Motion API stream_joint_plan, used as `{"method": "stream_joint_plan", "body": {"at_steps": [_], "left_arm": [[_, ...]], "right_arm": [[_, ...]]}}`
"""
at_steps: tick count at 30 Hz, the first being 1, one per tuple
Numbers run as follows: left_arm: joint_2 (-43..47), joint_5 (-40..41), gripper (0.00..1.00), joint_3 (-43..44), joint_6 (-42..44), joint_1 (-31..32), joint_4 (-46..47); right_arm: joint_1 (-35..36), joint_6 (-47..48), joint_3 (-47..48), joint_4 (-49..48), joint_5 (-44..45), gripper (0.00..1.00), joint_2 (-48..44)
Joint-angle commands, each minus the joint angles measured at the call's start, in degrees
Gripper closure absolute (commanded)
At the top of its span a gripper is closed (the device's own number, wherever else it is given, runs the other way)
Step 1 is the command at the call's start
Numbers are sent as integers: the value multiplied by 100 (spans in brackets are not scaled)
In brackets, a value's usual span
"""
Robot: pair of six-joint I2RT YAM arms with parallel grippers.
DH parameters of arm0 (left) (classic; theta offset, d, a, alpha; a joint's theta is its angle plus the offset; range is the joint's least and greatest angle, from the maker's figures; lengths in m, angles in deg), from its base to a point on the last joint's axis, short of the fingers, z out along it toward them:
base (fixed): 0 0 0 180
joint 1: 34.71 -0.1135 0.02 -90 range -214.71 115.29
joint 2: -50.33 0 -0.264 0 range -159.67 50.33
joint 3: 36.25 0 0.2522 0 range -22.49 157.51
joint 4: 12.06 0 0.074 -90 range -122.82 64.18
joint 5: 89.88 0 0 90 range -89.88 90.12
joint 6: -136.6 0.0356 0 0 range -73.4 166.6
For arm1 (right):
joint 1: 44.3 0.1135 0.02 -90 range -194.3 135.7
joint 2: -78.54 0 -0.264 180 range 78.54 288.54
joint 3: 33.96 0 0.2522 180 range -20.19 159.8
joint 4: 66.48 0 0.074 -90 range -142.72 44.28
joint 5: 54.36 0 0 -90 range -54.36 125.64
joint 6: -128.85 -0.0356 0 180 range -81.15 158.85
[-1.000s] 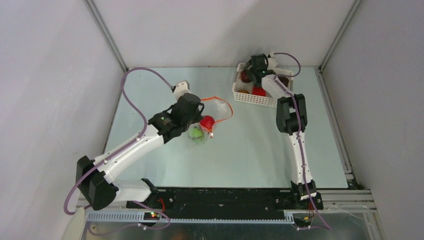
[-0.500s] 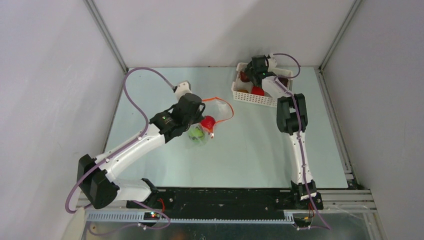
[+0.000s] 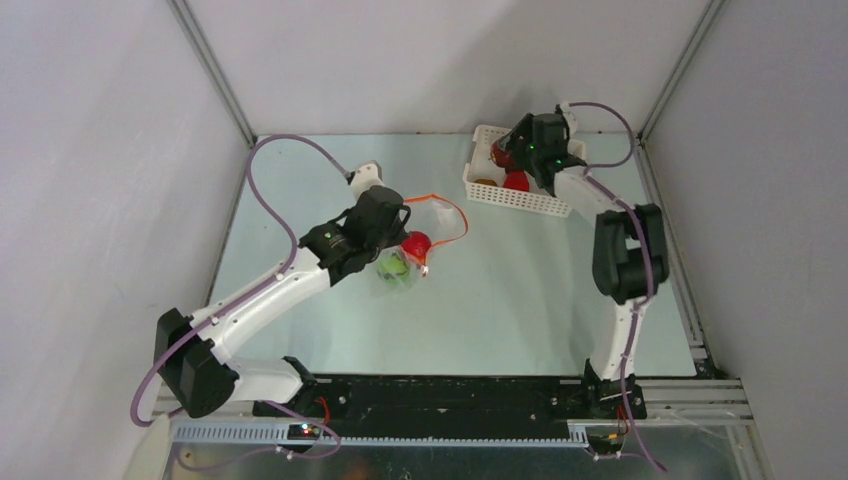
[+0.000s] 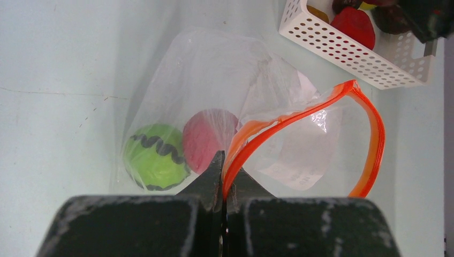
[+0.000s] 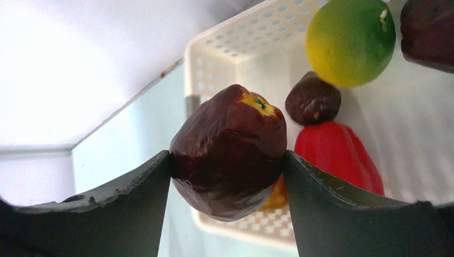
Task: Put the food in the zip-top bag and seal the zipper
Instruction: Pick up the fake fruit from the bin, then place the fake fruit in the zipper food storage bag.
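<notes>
The clear zip-top bag [image 4: 225, 80] lies left of the table's centre, its mouth held open. My left gripper [image 4: 224, 160] is shut on the bag's orange-red zipper [image 4: 369, 123], pinching the strip near one end. Two pieces of food show inside the bag, a bright green ball [image 4: 154, 156] and a red ball [image 4: 206, 140]. My right gripper [image 5: 227, 155] hangs over the white basket [image 5: 225, 59], shut on a dark maroon fruit [image 5: 230, 144]. From above, that gripper [image 3: 512, 152] is at the basket's far side, and the left gripper [image 3: 402, 228] sits by the bag [image 3: 435, 215].
The perforated basket [image 3: 520, 200] stands at the back right and holds a yellow-green fruit [image 5: 350, 40], a small maroon fruit [image 5: 313, 99], a red fruit [image 5: 337, 155] and another dark one [image 5: 428, 32]. Grey walls close in the table on three sides.
My right gripper has shut on the maroon fruit in the basket and lifted it, while its arm swung out to the right. The left arm and bag have not moved.
</notes>
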Motion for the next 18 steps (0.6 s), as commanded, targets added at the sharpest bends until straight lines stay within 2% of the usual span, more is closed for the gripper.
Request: {"method": "stream_joint_plan", "body": {"at_steps": [1, 5, 11, 14, 18], "left_arm": [[115, -49, 100, 122, 22, -29, 154], [123, -35, 100, 110, 24, -34, 175], [165, -41, 100, 101, 28, -31, 235], [208, -138, 100, 77, -20, -30, 279], [289, -308, 100, -14, -51, -23, 392]], "right_arm": [[-13, 642, -1013, -832, -768, 69, -1548], [81, 1078, -1626, -599, -1269, 69, -2675], [436, 1489, -2415, -400, -2478, 70, -4242], [898, 1684, -3065, -643, -2888, 71, -5070], [1493, 1896, -3584, -729, -3311, 72, -5564]]}}
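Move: The open mouth of the zip-top bag lies about 24 cm back from the right hand, 15 cm left and some 3 cm above it. Inside the bag, the pomegranate sits roughly 18 cm back, 21 left and 8 down, the green melon about 22 back, 26 left and 9 down. The strawberry in the bin is almost underneath, 3 cm right, 1 back, 8 lower. From the left hand, the mouth is about 3 cm ahead, 7 right and 3 below. The right hand keeps the dark red fruit pinched between its fingertips and swings it away from the bin towards the bag, about 25 cm back and 20 cm up, with a smaller drift left, gathering speed. Its fingers tip up nearly 30 degrees and turn some 40 degrees counter-clockwise. The left hand still pinches the bag's orange edge, practically motionless. ##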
